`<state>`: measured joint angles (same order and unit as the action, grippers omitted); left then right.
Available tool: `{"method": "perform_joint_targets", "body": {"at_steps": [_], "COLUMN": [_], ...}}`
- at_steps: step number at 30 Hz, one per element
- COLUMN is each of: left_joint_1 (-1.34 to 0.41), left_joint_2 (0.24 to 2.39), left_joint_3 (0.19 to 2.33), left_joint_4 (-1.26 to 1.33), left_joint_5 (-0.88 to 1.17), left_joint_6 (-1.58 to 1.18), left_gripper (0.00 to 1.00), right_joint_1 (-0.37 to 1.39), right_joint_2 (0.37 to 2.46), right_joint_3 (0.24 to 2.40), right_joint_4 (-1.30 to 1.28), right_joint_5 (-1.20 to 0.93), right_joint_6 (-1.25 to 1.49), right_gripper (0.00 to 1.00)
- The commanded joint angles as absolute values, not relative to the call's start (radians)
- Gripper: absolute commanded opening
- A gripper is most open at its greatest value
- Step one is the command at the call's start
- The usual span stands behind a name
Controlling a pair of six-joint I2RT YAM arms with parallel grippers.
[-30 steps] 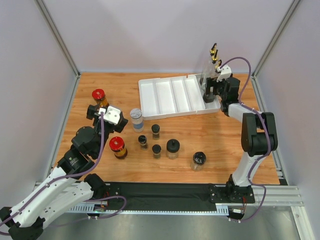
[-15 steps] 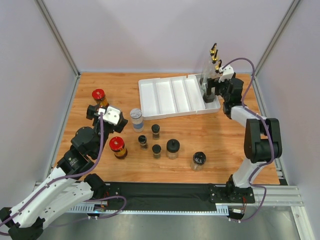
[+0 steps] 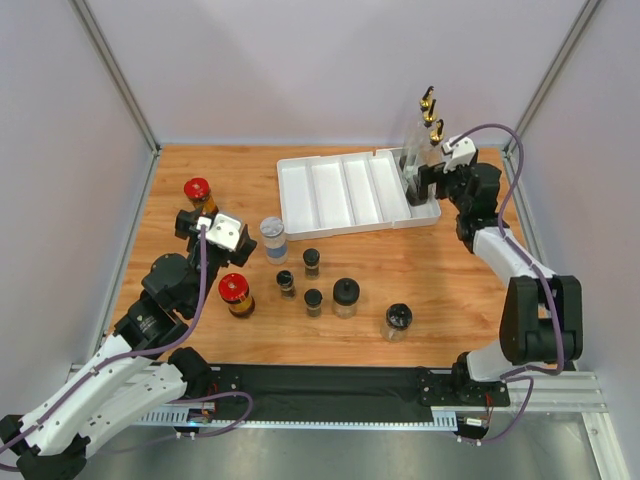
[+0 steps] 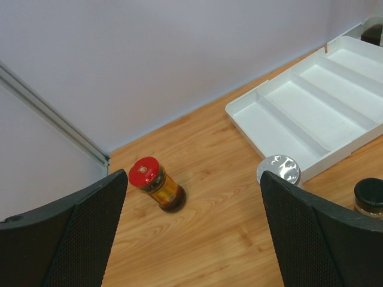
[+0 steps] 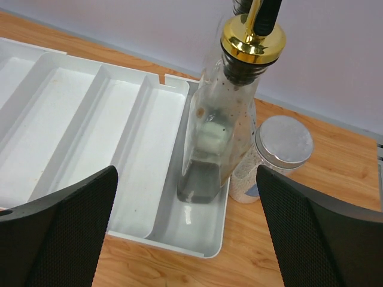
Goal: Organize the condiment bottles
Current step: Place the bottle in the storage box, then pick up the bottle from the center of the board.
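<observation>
Tall clear gold-spouted bottles (image 3: 418, 160) stand at the far end of the white tray's (image 3: 330, 192) rightmost compartment. My right gripper (image 3: 428, 186) is open just in front of them, holding nothing. In the right wrist view one such bottle (image 5: 218, 131) stands free between the fingers (image 5: 60, 227), with a grey-lidded jar (image 5: 280, 146) on the table beside the tray (image 5: 84, 113). My left gripper (image 3: 210, 222) is open and empty. It faces a red-capped amber jar (image 4: 154, 185) standing ahead of it, left of centre.
A second red-capped jar (image 3: 236, 293), a grey-lidded jar (image 3: 272, 238) and several black-lidded jars (image 3: 313, 281) stand on the wooden table in front of the tray. The tray's four other compartments hold nothing. Grey walls with metal posts close in the table.
My right gripper has opened wider and drawn back from the tall bottle in the tray, and its elbow has swung right. The left arm has not moved.
</observation>
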<state>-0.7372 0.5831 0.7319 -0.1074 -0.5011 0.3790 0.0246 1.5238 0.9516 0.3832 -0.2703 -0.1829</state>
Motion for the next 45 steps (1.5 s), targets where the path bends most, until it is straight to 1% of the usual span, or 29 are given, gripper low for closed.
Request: {"method": "perform_joint_targets", "body": {"at_steps": [1, 13, 23, 26, 33, 40, 45], "left_joint_1": [-0.733, -0.732, -0.732, -0.732, -0.732, -0.729, -0.674], "left_joint_2": [0.574, 0.615, 0.67, 0.689, 0.738, 0.79, 0.84], "left_joint_3": [0.741, 0.75, 0.77, 0.778, 0.799, 0.834, 0.874], "left_joint_4": [-0.09, -0.106, -0.135, -0.146, -0.172, -0.199, -0.239], "left_joint_5": [-0.482, -0.46, -0.437, -0.423, -0.388, -0.373, -0.33], "left_joint_6": [0.357, 0.336, 0.308, 0.302, 0.281, 0.23, 0.167], "left_gripper": [1.0, 1.0, 1.0, 1.0, 1.0, 1.0, 1.0], "right_joint_1": [0.021, 0.021, 0.021, 0.023, 0.02, 0.02, 0.02], "right_joint_2": [1.424, 1.142, 1.074, 1.052, 1.003, 1.009, 1.011], "right_joint_3": [0.933, 0.943, 1.034, 1.016, 0.94, 0.917, 0.923], "right_joint_4": [0.283, -0.188, -0.432, -0.436, -0.416, -0.41, -0.422], "right_joint_5": [-0.325, -0.529, -0.663, -0.707, -0.719, -0.733, -0.733], "right_joint_6": [-0.227, -0.281, -0.241, -0.253, -0.288, -0.302, -0.308], "right_gripper": [1.0, 1.0, 1.0, 1.0, 1.0, 1.0, 1.0]}}
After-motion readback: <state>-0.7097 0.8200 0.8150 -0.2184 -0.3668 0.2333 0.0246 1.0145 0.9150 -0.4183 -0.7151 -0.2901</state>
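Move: The silver-lidded bottle stands about 11 cm ahead of the left hand, 11 cm to its right and some 25 cm below. The near red-lidded jar is almost under that hand, 4 cm back and 2 cm right; a small black-lidded jar is 6 cm ahead and 18 cm right. From the right hand the silver-lidded bottle lies roughly 11 cm back and 35 cm left, while the oil bottle just placed stands 7 cm ahead and 1 cm right, the white jar 11 cm ahead and 6 cm right. Backward, quickly and then easing to a stop, the empty right hand leaves the oil bottle and the storage box, about 18 cm with some 6 cm to its left, turning counter-clockwise about 25 degrees and tipping down. The open left hand sinks about 5 cm while going nearly as far right and a little forward, towards the silver-lidded bottle, fingertips tilting down; neither hand touches anything. ##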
